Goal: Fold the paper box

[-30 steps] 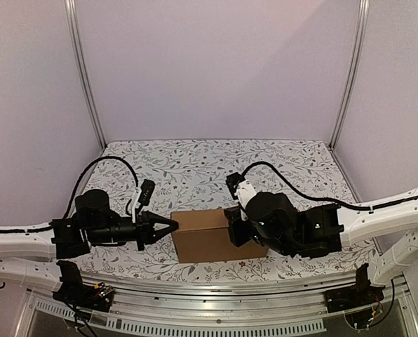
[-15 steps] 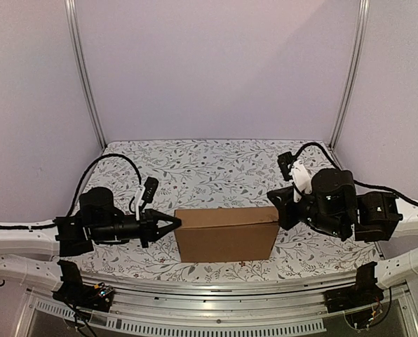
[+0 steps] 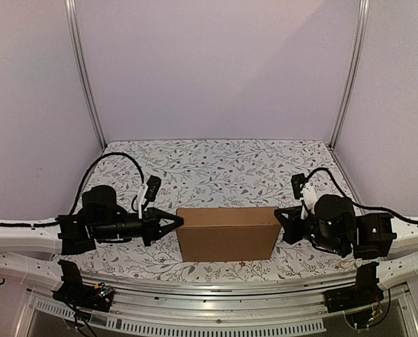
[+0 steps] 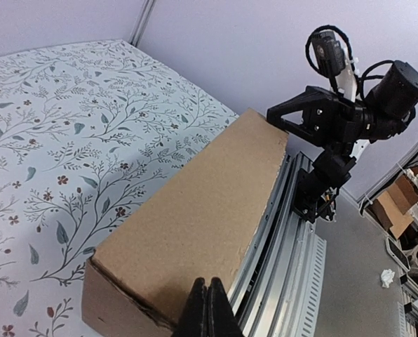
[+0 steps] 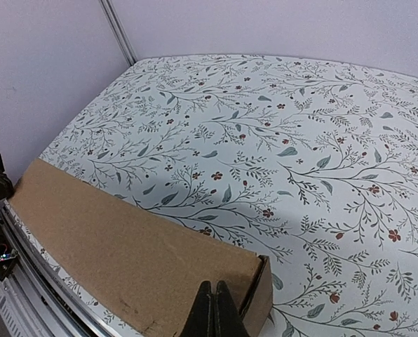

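The paper box is a closed plain brown cardboard box lying lengthwise near the table's front edge. My left gripper is shut with nothing between its fingers, its tip at the box's upper left end. In the left wrist view the tips lie over the box top near that end. My right gripper is also shut and empty, pointing at the upper right end. Its tips sit over the box top, beside the end flap.
The floral tablecloth stretches behind the box to the back wall. A metal rail runs along the front edge just below the box. Upright frame posts stand at the back corners.
The right arm has swung from over the box out to the right and come down at the box's right end, uncovering its full length. The left gripper edged slightly toward the box's left end.
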Motion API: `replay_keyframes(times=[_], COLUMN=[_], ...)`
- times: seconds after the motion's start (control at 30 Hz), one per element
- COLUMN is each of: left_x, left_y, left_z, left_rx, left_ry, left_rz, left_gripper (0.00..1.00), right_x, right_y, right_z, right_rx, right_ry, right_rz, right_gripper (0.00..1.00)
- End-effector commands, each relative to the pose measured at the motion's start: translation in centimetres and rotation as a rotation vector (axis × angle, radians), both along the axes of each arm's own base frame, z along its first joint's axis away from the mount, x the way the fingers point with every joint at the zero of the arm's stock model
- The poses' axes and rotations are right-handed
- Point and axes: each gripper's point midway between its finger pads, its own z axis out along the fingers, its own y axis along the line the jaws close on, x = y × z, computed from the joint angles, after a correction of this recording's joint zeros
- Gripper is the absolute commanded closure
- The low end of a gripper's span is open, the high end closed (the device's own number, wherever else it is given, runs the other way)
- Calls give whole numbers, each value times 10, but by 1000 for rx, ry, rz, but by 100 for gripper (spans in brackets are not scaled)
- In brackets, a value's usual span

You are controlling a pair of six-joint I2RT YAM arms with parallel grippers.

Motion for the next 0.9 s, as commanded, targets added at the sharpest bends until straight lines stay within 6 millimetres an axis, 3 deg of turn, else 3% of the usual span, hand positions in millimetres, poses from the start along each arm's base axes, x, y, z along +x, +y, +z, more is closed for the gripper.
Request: replay_keyframes(times=[0.0, 0.13, 0.33, 0.43, 0.53, 0.67, 0.87], left_x=[-2, 2, 10, 20, 30, 44, 73], left_y=[14, 13, 11, 13, 19, 18, 0], left_z=[-51, -40, -3, 27, 49, 63, 49], left_rx=[172, 172, 191, 198, 232, 282, 333], left_ry=[104, 85, 43, 1, -29, -64, -25], left_rz=[16, 27, 48, 93, 144, 180, 176], left_gripper=[100, 100, 100, 99, 97, 96, 97], right_x=[-12, -5, 3, -4, -25, -58, -100], right_y=[-30, -20, 5, 22, 45, 73, 98], right_z=[-63, -36, 22, 44, 57, 46, -16], right_rx=[-235, -229, -208, -165, -113, -107, -256], right_ry=[119, 57, -36, -59, -55, 1, 52], right_rz=[-5, 5, 66, 166, 341, 553, 702], right_gripper=[100, 100, 100, 100, 100, 100, 100])
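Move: The closed paper box stands on edge between the two shut grippers. Its middle lies about 12 cm to the right of the left hand, 1 cm ahead and some 7 cm down. From the right hand it is about 12 cm to the left, 1 cm back and some 7 cm down. Each hand is at its own upper corner, with nothing else close by. Left hand lifts off 8 cm and forward; right rises off, then swings 8 cm left and back, yawing counter-clockwise. ##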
